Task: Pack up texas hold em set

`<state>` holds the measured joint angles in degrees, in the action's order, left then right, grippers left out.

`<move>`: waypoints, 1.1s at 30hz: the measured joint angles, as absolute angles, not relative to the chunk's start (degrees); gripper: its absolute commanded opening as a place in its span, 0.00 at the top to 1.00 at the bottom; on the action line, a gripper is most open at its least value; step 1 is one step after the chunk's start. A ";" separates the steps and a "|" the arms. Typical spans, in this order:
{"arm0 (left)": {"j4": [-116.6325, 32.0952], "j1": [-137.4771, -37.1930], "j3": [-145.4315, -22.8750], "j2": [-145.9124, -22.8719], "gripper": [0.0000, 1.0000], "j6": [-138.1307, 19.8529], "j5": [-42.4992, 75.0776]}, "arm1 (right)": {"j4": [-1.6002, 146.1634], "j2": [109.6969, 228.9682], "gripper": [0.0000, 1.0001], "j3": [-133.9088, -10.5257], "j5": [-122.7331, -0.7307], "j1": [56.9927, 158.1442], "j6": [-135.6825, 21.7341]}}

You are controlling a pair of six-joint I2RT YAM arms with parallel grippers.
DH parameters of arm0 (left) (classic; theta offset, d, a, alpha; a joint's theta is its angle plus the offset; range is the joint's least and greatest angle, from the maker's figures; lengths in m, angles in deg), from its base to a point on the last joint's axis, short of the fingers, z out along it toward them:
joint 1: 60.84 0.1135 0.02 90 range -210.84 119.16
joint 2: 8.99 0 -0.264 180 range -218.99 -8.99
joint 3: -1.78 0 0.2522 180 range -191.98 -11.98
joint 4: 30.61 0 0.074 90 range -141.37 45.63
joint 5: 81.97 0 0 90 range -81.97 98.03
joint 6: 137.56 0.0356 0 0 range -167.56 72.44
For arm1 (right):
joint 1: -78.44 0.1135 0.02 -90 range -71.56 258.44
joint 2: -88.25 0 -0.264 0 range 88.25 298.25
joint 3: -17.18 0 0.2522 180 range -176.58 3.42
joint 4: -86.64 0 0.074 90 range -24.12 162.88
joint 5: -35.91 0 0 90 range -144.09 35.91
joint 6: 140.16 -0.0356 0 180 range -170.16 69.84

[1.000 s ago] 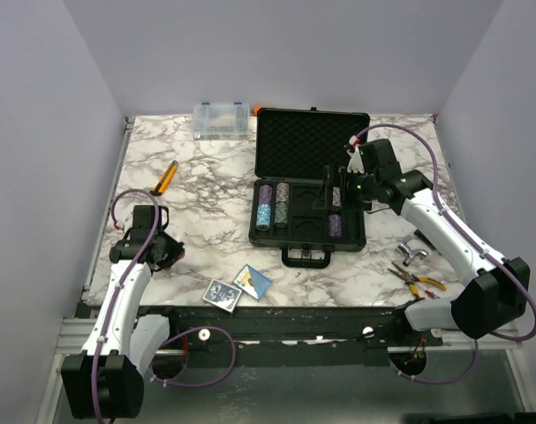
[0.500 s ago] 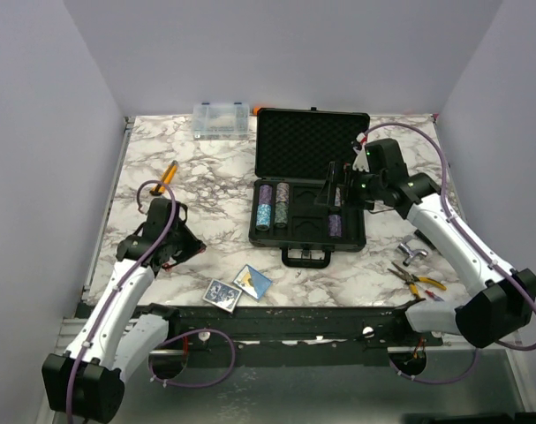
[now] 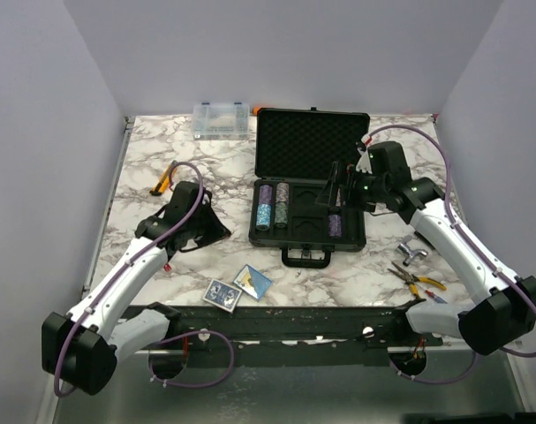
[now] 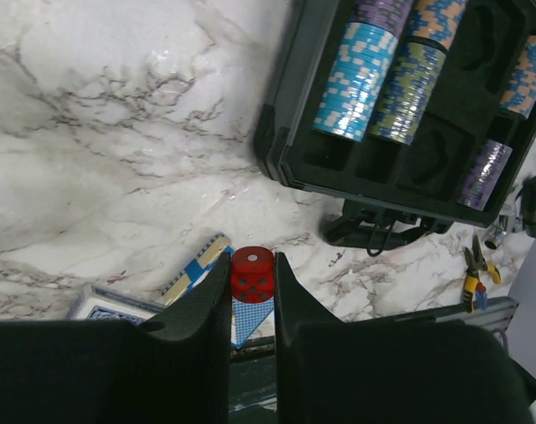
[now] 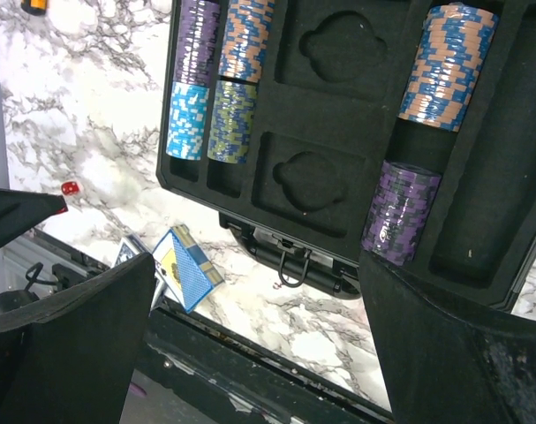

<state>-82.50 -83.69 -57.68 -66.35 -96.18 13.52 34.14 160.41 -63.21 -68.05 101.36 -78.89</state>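
Observation:
The black case [image 3: 253,231] of the hold em set lies open, its foam lid [image 3: 310,140] standing up at the back. Chip stacks [image 3: 274,205] fill the tray's left slots, with more chip stacks [image 5: 400,212] on the right. My left gripper [image 4: 252,263] is shut on a red die [image 4: 252,275] and hovers above the marble left of the case. Two blue-white card decks [image 3: 222,292] [image 3: 252,281] lie near the front edge. My right gripper [image 5: 257,261] hangs open over the tray with nothing between its fingers.
A clear organizer box [image 3: 221,119] stands at the back left. An orange-handled tool [image 3: 166,177] lies on the left. Pliers [image 3: 418,281] and a small metal tool [image 3: 415,253] lie to the right of the case. The case handle [image 3: 305,256] points at the front edge.
My left arm has swung from the left table edge rightward and away from the front edge toward the case, still pinching the die. The right arm has barely shifted.

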 measured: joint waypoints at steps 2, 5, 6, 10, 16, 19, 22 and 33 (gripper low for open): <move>-81.45 -84.93 -59.07 -68.32 1.00 -95.81 14.01 | 34.20 159.91 0.00 -63.08 -67.57 101.36 -79.09; -80.21 -86.64 -61.54 -71.57 1.00 -94.96 14.51 | 34.20 159.12 0.00 -62.97 -66.69 101.36 -79.17; -79.97 -87.16 -62.31 -72.51 1.00 -94.78 14.62 | 34.18 158.86 0.00 -62.95 -66.34 101.36 -79.24; -79.09 -89.22 -66.07 -76.95 1.00 -93.75 14.90 | 33.98 158.12 0.00 -62.95 -64.51 101.36 -79.42; -78.52 -92.65 -71.62 -84.23 1.00 -93.27 15.12 | 32.89 158.01 0.00 -62.95 -62.06 101.36 -79.81; -78.28 -94.38 -74.31 -87.90 1.00 -93.08 15.12 | 32.76 157.90 0.00 -62.95 -60.94 101.36 -79.96; -78.22 -95.69 -76.41 -90.74 1.00 -93.08 15.14 | 32.58 157.66 0.00 -62.95 -60.20 101.36 -80.11; -78.26 -99.47 -82.86 -98.48 1.00 -92.20 15.34 | 32.10 157.00 0.00 -62.95 -59.19 101.36 -80.14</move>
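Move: Lying roughly 15 cm to the right of the left hand, 5 cm ahead and 10 cm lower is the empty near end of the green chip column, the part of the case it heads for. The light-blue chips stand about 10 cm right and 8 ahead of the hand; the yellow-and-blue card deck is some 6 cm right and 12 back. From the right hand, that empty end is about 12 cm left, 6 back and well below. Carrying the red die, still pinched between its fingertips, the left hand sweeps about 14 cm right and 5 cm forward, over the case's left side towards the near end of the green chip column, turning some 20 degrees clockwise and slowing late. The open right hand edges some 3 cm right above the case. ##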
